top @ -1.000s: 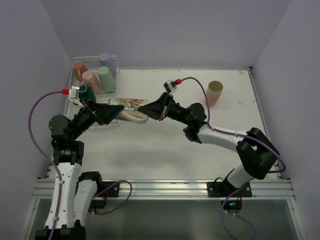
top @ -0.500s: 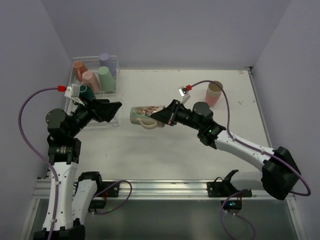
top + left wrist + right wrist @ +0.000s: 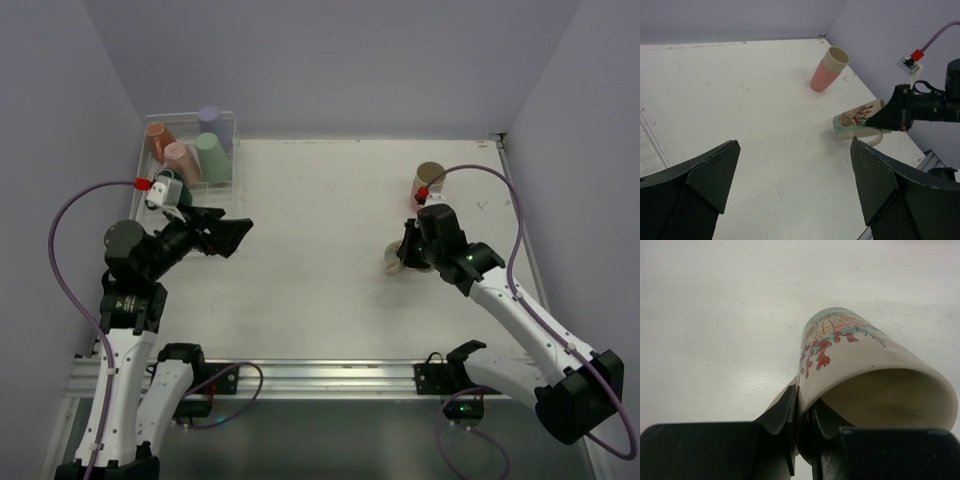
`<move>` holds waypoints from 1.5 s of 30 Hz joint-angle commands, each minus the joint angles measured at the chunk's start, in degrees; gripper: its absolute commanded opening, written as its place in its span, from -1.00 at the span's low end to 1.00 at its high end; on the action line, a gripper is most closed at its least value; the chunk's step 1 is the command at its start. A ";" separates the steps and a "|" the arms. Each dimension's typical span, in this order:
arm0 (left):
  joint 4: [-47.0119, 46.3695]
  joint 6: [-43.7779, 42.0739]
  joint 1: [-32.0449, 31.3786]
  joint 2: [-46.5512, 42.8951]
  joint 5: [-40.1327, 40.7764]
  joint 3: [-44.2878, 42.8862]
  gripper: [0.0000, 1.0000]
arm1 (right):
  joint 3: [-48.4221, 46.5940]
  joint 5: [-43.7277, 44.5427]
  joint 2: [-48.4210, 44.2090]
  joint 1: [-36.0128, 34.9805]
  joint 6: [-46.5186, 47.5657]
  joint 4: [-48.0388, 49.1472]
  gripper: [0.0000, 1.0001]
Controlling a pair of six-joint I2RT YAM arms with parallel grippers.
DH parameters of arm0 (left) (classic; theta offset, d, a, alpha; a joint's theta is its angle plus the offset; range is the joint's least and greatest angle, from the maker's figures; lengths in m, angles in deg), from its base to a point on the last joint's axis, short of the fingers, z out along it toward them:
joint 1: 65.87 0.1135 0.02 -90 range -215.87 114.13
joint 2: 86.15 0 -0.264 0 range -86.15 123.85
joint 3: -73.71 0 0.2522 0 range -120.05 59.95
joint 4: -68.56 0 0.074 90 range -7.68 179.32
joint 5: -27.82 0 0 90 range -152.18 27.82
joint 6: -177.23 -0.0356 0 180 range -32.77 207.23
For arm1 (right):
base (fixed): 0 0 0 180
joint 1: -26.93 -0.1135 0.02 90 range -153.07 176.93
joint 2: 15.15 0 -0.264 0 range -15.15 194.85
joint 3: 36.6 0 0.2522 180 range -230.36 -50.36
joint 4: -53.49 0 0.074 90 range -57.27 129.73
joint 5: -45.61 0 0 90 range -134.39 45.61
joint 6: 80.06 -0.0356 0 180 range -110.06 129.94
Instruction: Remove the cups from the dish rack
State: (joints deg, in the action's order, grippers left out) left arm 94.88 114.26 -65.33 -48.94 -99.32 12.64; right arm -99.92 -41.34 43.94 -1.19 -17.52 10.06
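Note:
The dish rack [image 3: 140, 172] stands at the far left and holds orange [image 3: 156, 134], pink [image 3: 180, 160], green [image 3: 210, 156] and purple [image 3: 209, 119] cups and a dark green mug [image 3: 172, 186]. My left gripper [image 3: 238, 232] is open and empty just right of the rack; the left wrist view shows its gripper [image 3: 795, 192] with wide-spread jaws. My right gripper [image 3: 405, 255] is shut on the rim of a cream mug [image 3: 855, 365] with a red and teal print. The mug lies on its side low over the table [image 3: 857, 120]. I cannot tell if it touches.
A pink cup with a beige cup nested in it [image 3: 428, 185] stands upright at the far right, just behind the cream mug; it also shows in the left wrist view [image 3: 829, 70]. White walls close in the table at the back and right.
Both grippers held the cream mug at mid-table a second ago. The left gripper let go and stayed about where it was. The right arm carried the mug right and down.

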 commanded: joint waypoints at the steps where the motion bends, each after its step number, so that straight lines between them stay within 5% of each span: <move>1: 0.62 -4.52 -4.04 -1.79 2.15 1.43 1.00 | -4.32 13.19 -0.65 0.78 5.66 -8.11 -1.00; 9: 4.23 -9.36 -12.31 -3.81 10.95 2.13 1.00 | -8.79 20.49 4.97 5.35 9.97 -13.39 -1.00; 32: 3.17 -9.10 -13.98 -0.30 14.12 2.93 1.00 | -13.98 7.85 18.60 7.90 15.25 -7.86 -1.00; 33: 3.09 -9.18 -13.98 -0.04 14.03 2.75 1.00 | -13.98 7.41 18.87 8.08 15.25 -7.95 -0.97; 37: 3.09 -9.01 -13.98 0.84 14.73 2.40 1.00 | -13.90 7.41 18.78 8.08 14.72 -8.21 -0.19; 45: 3.61 -7.87 -13.98 2.51 17.63 0.20 1.00 | -16.00 7.41 16.68 7.99 14.28 -9.79 0.29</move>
State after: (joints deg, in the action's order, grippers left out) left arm 99.36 106.13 -79.03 -46.95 -83.93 15.68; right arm -112.75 -34.47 63.19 6.63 -3.49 -0.45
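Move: The right hand already pinches the patterned cup by its wall at the rim, the cup lying tilted with its base to the left. The bare spot it is taken to lies about 5 cm ahead, 8 cm to the right and 13 cm below, with the stacked pink and tan cups some 16 cm beyond that spot, roughly in line. From the empty left hand the spot is about 7 cm ahead, 42 cm to the right and 29 cm down. The right hand swings about 9 cm to the right while rolling its left side down some 25 degrees, so that the tilted cup's base comes under it, then tips its fingers further down, sinks to nearly 6 cm below its start and eases forward and a little back left to set the cup on the table short of the stacked cups, where the fingers open around the wall and the hand starts up some 2 cm, still moving forward. Meanwhile the open, empty left hand draws back and right a couple of centimetres, then sinks to about 5 cm below its start while coming forward again. ##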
